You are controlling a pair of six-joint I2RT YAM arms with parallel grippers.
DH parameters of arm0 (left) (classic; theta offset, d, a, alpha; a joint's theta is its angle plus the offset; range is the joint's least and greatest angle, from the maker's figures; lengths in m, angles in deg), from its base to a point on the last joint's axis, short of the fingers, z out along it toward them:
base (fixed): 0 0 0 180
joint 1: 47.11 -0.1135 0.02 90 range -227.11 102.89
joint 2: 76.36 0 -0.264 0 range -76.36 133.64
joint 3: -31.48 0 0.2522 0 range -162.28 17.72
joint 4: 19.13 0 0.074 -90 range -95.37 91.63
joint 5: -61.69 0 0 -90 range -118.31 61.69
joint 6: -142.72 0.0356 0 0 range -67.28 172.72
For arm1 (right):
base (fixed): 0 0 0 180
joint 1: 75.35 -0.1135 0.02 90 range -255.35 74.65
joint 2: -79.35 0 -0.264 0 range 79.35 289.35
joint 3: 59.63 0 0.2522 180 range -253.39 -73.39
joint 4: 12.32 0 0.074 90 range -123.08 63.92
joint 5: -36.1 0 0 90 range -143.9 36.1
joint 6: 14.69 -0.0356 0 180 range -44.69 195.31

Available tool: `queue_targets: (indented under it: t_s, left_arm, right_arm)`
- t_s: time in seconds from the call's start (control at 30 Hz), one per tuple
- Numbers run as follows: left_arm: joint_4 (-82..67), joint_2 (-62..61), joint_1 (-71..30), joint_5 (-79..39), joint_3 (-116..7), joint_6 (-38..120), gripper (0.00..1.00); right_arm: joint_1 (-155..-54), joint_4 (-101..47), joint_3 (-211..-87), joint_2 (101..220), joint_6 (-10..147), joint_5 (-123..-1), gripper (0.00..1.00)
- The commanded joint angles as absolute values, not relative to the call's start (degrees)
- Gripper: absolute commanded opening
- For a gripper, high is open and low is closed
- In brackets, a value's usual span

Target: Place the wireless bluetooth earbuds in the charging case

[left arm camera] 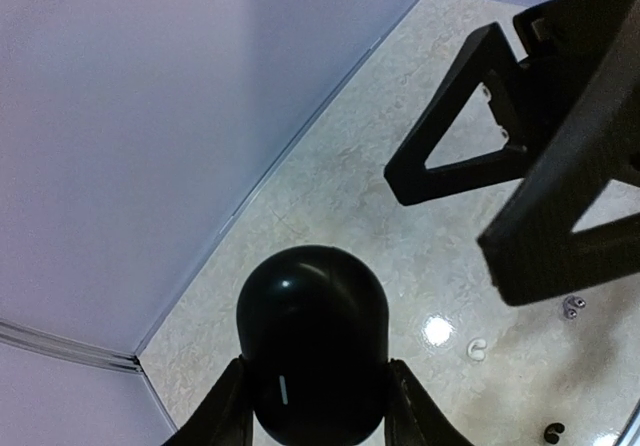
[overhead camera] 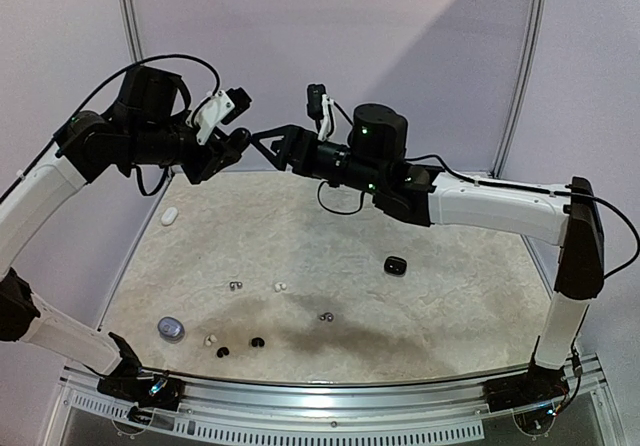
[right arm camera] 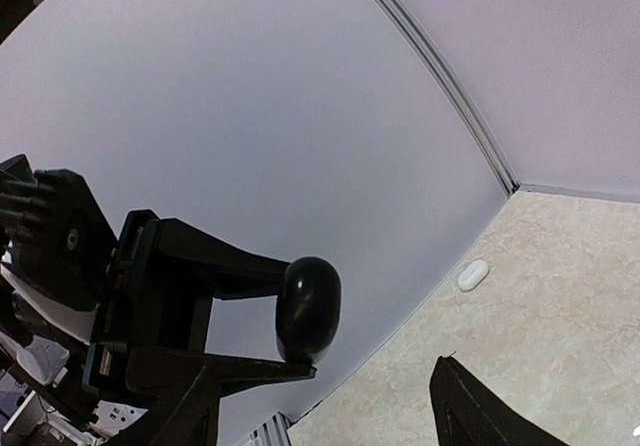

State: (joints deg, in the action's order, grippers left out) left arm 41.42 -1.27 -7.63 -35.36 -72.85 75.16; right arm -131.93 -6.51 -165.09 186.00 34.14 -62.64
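Note:
A black pebble-shaped charging case (left arm camera: 312, 341) sits closed between the fingers of my left gripper (left arm camera: 316, 368), held high above the back of the table. In the right wrist view the same case (right arm camera: 308, 309) shows edge-on in those fingers. My right gripper (overhead camera: 268, 145) faces it from the right, open and empty, a short gap away from the case. Its black fingers (left arm camera: 468, 136) fill the upper right of the left wrist view. Loose earbuds lie on the table below: silvery grey (overhead camera: 235, 286), white (overhead camera: 280, 287), black (overhead camera: 257, 343).
A white case (overhead camera: 169, 216) lies at the back left near the wall. Mid right lies a black case (overhead camera: 395, 264). A silvery case (overhead camera: 170, 328) sits front left. More buds lie near the front edge, silvery (overhead camera: 325, 316) and black (overhead camera: 222, 350). Walls enclose the table.

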Motion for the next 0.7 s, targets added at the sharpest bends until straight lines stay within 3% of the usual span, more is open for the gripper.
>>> queue_targets:
  t_s: [0.0,0.37,0.67]
  left_arm:
    - [39.1,-1.64,-5.77,-38.74,-70.79,76.56,0.0]
    - [37.66,-1.8,-4.75,-39.28,-71.15,77.5,0.0]
    - [37.17,-2.41,-4.37,-38.7,-69.98,77.75,0.0]
  right_arm:
    - [-132.24,-0.23,-167.4,188.44,32.22,-64.98,0.67]
    - [-132.31,-2.53,-174.93,195.33,28.55,-69.35,0.56]
    - [-132.45,-1.29,-176.95,197.37,29.22,-72.21,0.1]
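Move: Some 5 cm to the right hand's left, about level in height and depth, is the black charging case, already pinched in the left fingers and barely 1 cm beyond and below the left hand point. From the right hand, the table lies far below, with white earbuds roughly 37 cm down and 8 cm back, a closed black case about 27 cm right, and a white case some 32 cm left and 16 cm farther out. Reaching left about 4 cm towards the held charging case, the right hand lifts slightly over 1 cm on the way and sinks back, turning some 10 degrees counter-clockwise. Its fingers go from widely open to mostly shut around the protruding end of the case and pinch its sides, while the left hand keeps its grip and stays in place. ##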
